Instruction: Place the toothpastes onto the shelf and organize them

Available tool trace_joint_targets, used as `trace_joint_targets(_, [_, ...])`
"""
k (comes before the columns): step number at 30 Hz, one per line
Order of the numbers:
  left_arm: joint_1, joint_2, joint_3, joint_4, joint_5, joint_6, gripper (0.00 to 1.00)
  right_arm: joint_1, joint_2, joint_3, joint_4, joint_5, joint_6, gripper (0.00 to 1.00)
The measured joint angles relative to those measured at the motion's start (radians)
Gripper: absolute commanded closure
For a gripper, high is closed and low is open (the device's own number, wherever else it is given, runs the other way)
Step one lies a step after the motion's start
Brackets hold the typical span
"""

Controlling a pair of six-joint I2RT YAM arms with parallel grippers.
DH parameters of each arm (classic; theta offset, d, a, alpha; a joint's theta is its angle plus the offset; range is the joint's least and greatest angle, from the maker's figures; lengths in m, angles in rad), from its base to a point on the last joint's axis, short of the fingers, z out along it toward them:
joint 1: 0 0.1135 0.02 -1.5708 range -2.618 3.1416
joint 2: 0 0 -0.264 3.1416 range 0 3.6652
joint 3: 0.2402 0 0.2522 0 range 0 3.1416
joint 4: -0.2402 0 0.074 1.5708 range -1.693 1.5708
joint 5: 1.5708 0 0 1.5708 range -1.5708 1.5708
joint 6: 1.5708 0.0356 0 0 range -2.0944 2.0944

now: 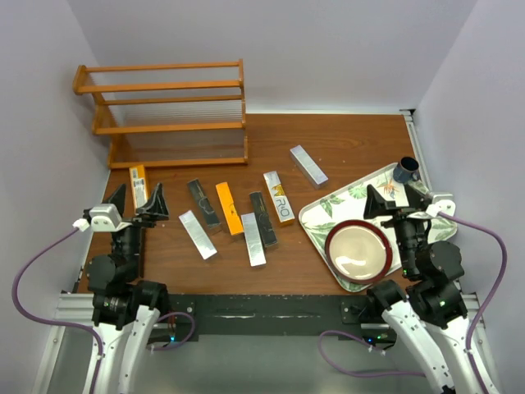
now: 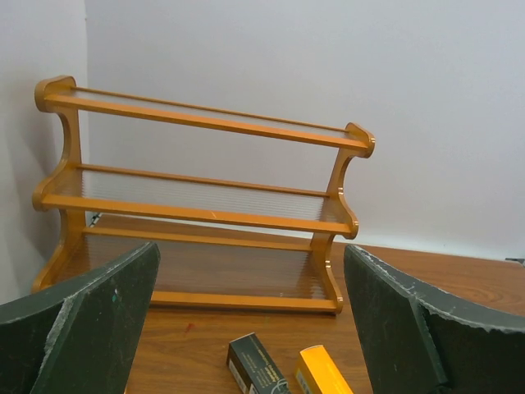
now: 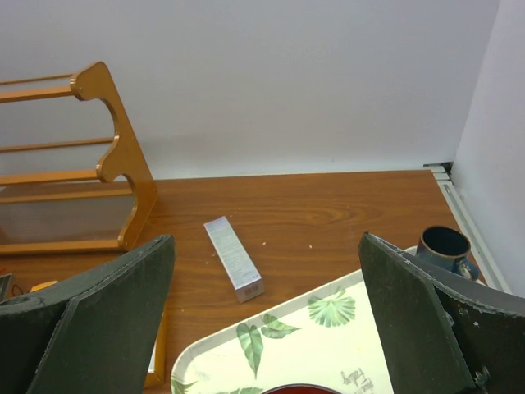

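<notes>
The orange-brown wooden shelf (image 1: 172, 115) stands at the back left, all three tiers bare; it also fills the left wrist view (image 2: 205, 201). Several toothpaste cartons lie loose on the table in front of it: a gold-and-white one (image 1: 138, 184), silver ones (image 1: 198, 235) (image 1: 253, 239) (image 1: 308, 165), black ones (image 1: 203, 203) (image 1: 262, 219), an orange one (image 1: 230, 208) and a gold-and-white one (image 1: 279, 198). My left gripper (image 1: 137, 203) is open and empty, held high above the table. My right gripper (image 1: 398, 202) is open and empty over the tray.
A leaf-patterned tray (image 1: 328, 209) at the right holds a red-rimmed bowl (image 1: 358, 250). A dark blue mug (image 1: 406, 170) stands at its back corner. White walls close in the left, back and right.
</notes>
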Motion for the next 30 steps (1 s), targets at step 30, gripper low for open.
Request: trace_joint_targets(30, [0.0,0.602,0.181,-0.401,-0.098,-0.221,0.0,0.0,-0.01,0.0,-0.002,-0.052,0.083,0.01])
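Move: For the left hand, the nearest toothpaste, the silver box, has its middle about 3 cm ahead, 8 cm to the right and some 30 cm below. At the same depth, the striped dark box lies about 13 cm ahead and 10 cm right, the orange box 11 cm ahead and 18 cm right, and the orange-and-white box 18 cm ahead and 12 cm left. From the right hand the silver box is some 54 cm left, 3 cm ahead and 31 cm below. Down and forward goes the left hand after a short wait, sinking about 15 cm and reaching some 6 cm out towards the boxes on the table, silver box included. On the way the wrist tips about 45 degrees, so the fingers swing from pointing slightly up to pointing forward and down. They stay wide open and touch nothing yet. ##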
